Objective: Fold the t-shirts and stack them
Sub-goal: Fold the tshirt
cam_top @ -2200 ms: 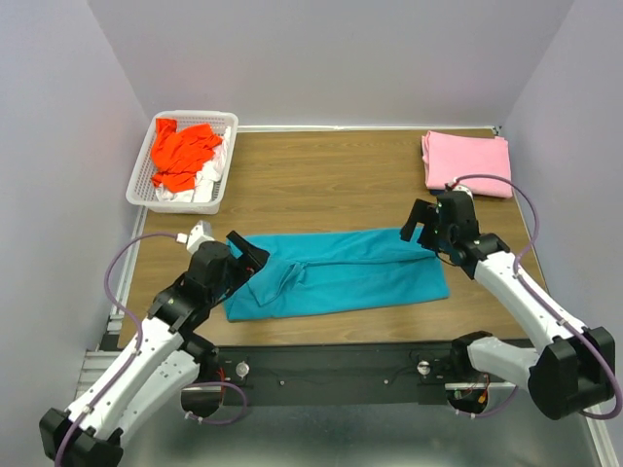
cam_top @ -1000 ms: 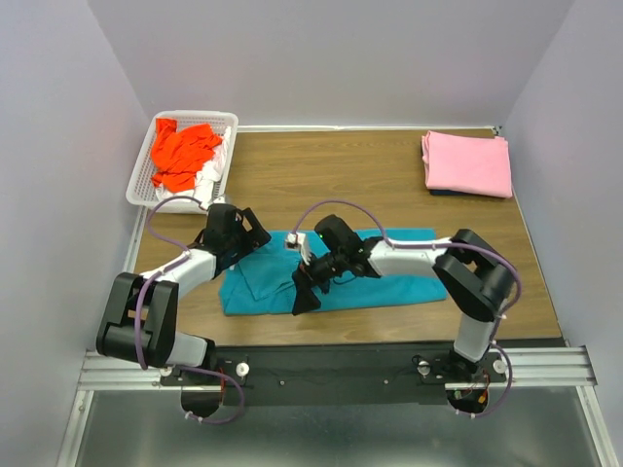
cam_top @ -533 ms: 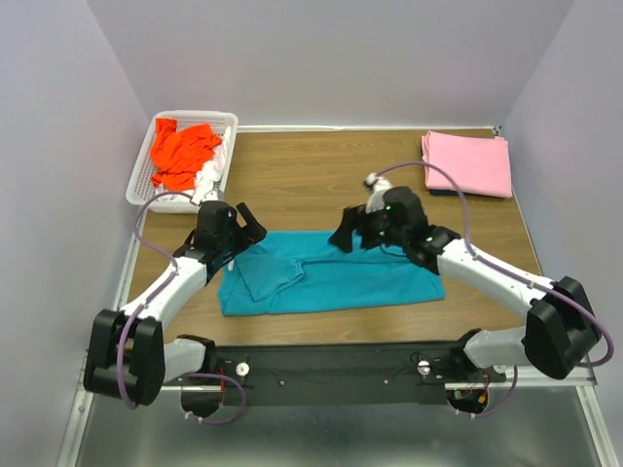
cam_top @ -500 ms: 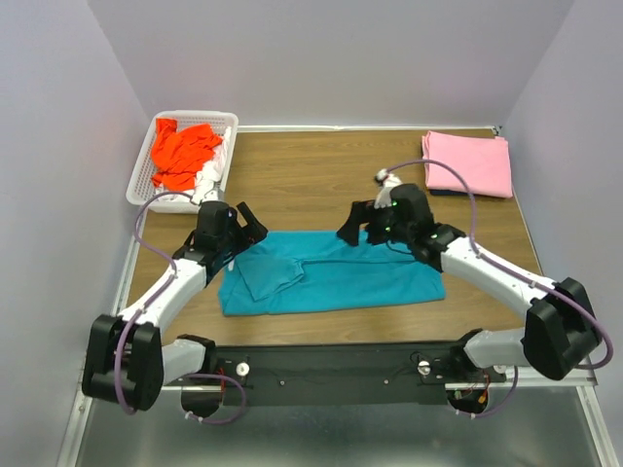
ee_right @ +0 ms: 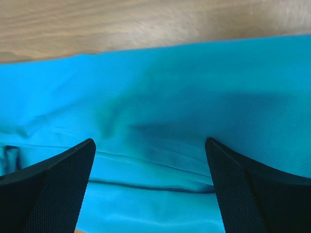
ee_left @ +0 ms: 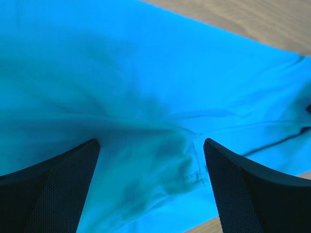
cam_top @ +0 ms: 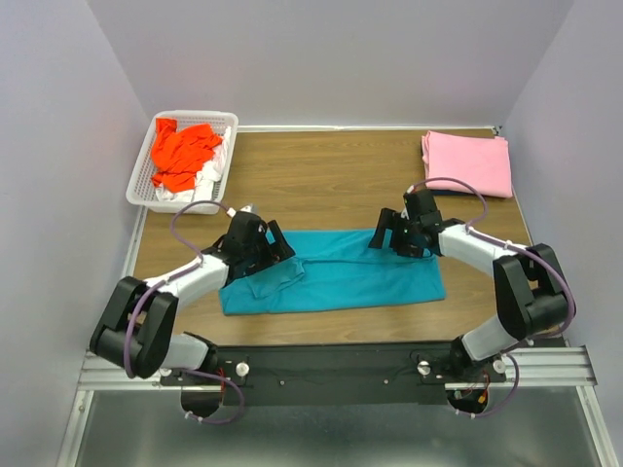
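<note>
A teal t-shirt [cam_top: 336, 277] lies folded into a long strip across the near middle of the table. My left gripper [cam_top: 275, 251] hovers open over its left part, jaws wide, with only teal cloth [ee_left: 146, 97] below them. My right gripper [cam_top: 387, 236] is open above the strip's far edge right of centre, teal cloth [ee_right: 160, 97] beneath it. A folded pink t-shirt [cam_top: 467, 162] rests at the far right corner. An orange-red t-shirt [cam_top: 181, 152] and a white one [cam_top: 202, 185] lie crumpled in the basket.
The white lattice basket [cam_top: 143, 180] stands at the far left corner of the wooden table [cam_top: 321, 175]. Grey walls close in on three sides. A metal rail [cam_top: 331, 368] with both arm bases runs along the near edge.
The right gripper has moved left and nearer, now low over the teal strip's far edge. The left gripper has shifted right onto the strip's left part. Both stay open.
</note>
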`<state>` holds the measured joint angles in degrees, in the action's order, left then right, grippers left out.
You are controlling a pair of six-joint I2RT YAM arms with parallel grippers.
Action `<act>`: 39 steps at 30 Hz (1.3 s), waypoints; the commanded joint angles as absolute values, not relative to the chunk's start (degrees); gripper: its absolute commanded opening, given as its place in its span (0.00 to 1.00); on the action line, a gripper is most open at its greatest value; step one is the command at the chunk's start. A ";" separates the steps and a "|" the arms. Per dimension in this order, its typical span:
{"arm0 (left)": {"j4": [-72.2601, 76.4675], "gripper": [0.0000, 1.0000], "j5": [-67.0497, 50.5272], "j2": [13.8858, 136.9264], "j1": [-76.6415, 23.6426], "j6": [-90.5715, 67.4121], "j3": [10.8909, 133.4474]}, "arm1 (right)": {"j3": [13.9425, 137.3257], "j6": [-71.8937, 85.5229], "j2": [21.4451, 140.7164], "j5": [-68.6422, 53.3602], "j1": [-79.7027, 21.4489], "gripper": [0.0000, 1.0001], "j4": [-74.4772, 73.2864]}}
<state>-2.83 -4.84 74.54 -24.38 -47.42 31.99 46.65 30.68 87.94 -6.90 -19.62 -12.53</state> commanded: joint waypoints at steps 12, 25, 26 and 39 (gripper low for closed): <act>-8.76 0.98 -7.56 118.89 -24.69 -39.73 75.63 | 33.50 27.78 80.87 -20.99 -20.03 1.00 -16.17; -18.47 0.98 -9.49 136.67 -27.16 -35.95 105.73 | 37.95 24.53 74.19 -23.11 -47.11 1.00 -20.56; -18.20 0.98 -9.84 136.32 -27.25 -35.34 105.91 | 38.75 24.17 73.31 -22.85 -47.02 1.00 -20.74; -22.24 0.98 -1.17 118.06 -27.25 -30.06 116.03 | 55.09 29.45 78.21 0.35 -37.54 1.00 -21.45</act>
<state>-20.62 -7.18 130.80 -27.14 -32.51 113.40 50.81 27.59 74.39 -5.87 -42.78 -20.29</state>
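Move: The teal t-shirt lies crosswise just under both open grippers. Its middle is about 13 cm to the left gripper's right, 3 cm back and 1 cm down. From that gripper, the laundry basket stands some 26 cm left and 25 cm ahead. From the right gripper, the shirt's middle is roughly 13 cm left, 5 cm back and 1 cm down, and the pink folded stack is some 21 cm right and 22 cm ahead. Spin the shirt clockwise with open fingertips bearing on the cloth: sweep the left gripper about 25 cm forward and 14 cm right, while the right follows slightly later, sliding some 20 cm back and 10 cm left and turning counter-clockwise. Then raise the right off and bring it forward again, 11 cm, partly turning back; hold the left at the far end before lifting it clear too. ##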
